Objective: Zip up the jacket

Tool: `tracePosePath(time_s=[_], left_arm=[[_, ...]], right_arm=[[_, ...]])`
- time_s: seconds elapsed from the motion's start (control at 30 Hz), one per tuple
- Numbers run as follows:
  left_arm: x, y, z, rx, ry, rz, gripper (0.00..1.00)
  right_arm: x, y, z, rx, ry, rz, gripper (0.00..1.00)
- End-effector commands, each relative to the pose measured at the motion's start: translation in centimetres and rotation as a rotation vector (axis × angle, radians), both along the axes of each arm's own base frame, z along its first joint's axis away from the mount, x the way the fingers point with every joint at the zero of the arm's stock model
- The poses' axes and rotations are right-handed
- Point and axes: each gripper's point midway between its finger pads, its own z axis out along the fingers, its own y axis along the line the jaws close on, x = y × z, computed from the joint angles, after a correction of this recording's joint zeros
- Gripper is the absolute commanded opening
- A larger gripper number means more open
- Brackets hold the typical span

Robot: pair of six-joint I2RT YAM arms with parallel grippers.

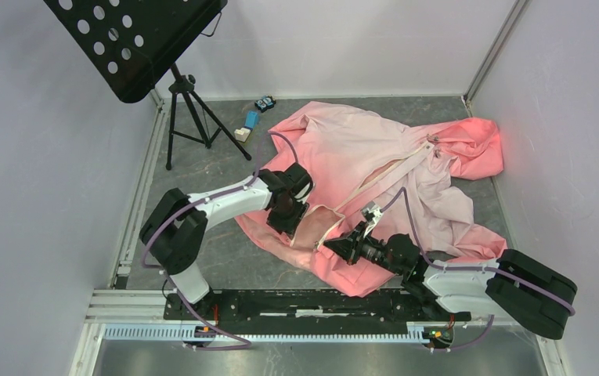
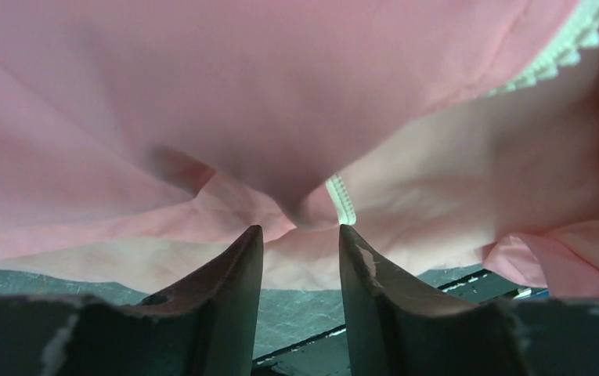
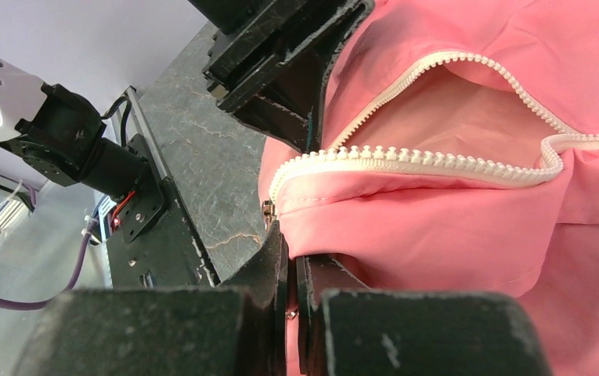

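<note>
The pink jacket [image 1: 374, 157] lies spread on the grey table, its cream zipper [image 1: 382, 176] running open down the front. My left gripper [image 1: 292, 227] sits at the hem on the left of the opening. Its fingers are open [image 2: 296, 229], with nothing between them. Fabric and a zipper end [image 2: 341, 200] lie just past the tips. My right gripper [image 1: 329, 247] is at the hem's near edge. Its jaws [image 3: 290, 243] are shut on pink fabric just below the zipper teeth [image 3: 405, 157], where a small metal piece [image 3: 267, 210] shows.
A black music stand [image 1: 135, 39] on a tripod [image 1: 190, 117] stands at the back left. Small blue pieces and a block [image 1: 250, 119] lie behind the jacket. Walls close in both sides. A black rail [image 1: 304, 301] runs along the near edge.
</note>
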Motion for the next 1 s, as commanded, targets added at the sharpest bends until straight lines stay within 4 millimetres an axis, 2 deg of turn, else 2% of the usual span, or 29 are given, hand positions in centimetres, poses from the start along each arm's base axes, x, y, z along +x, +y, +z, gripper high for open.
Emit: tracePosePath(time_s=[0.0, 0.37, 0.4, 0.53, 0.7, 0.8, 0.9, 0.97], left_arm=[[1.6, -1.2, 0.6, -0.022, -0.041, -0.039, 0.45], [1.6, -1.4, -0.9, 0.0, -0.011, -0.034, 0.42], [1.6, -1.4, -1.0, 0.003, -0.007, -0.035, 0.4], [1.5, -1.6, -0.5, -0.019, -0.014, -0.038, 0.21], [1.0, -2.6, 3.1, -0.141, -0.049, -0.051, 0.02], [0.5, -3.0, 5.9, -0.235, -0.073, -0.06, 0.02], [-0.2, -3.5, 8.2, -0.336, -0.112, -0.102, 0.02], [-0.5, -3.1, 8.8, -0.359, -0.143, -0.126, 0.02]], right_arm=[[-0.7, -0.8, -1.1, -0.011, 0.001, 0.006, 0.0], [-0.8, -0.8, -1.1, -0.006, 0.004, 0.009, 0.0], [-0.9, -0.8, -1.1, -0.007, 0.004, 0.012, 0.0], [-0.8, -0.6, -1.1, -0.004, 0.004, 0.015, 0.0], [-1.1, -0.1, -0.4, 0.032, 0.01, 0.04, 0.0], [-1.2, 0.4, 0.3, 0.061, -0.011, 0.066, 0.0], [-1.4, 0.8, 2.0, 0.143, -0.044, 0.106, 0.0], [-1.5, 1.2, 2.8, 0.177, -0.052, 0.121, 0.0]])
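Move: Just below the left fingertips, about 2 cm down and between the open pads, lies the bottom corner of the jacket's left front. Its free zipper end is 1 cm ahead and 1 cm to the right of the hand. The slider on the right front's hem sits some 8 cm right, 2 cm back and about 5 cm higher. From the right hand, which holds that hem, the left corner is about 9 cm left, 3 cm ahead and 7 cm below. Easing down about 1.5 cm with its fingers pointing down, the left hand closes from half open and pinches the jacket's left front edge beside the zipper end. It then lifts quickly by almost 8 cm, drifting some 2 cm right and tilting about 15 degrees. The right hand keeps its shut grip on the right hem, nearly still until it eases about 1 cm left late on. ##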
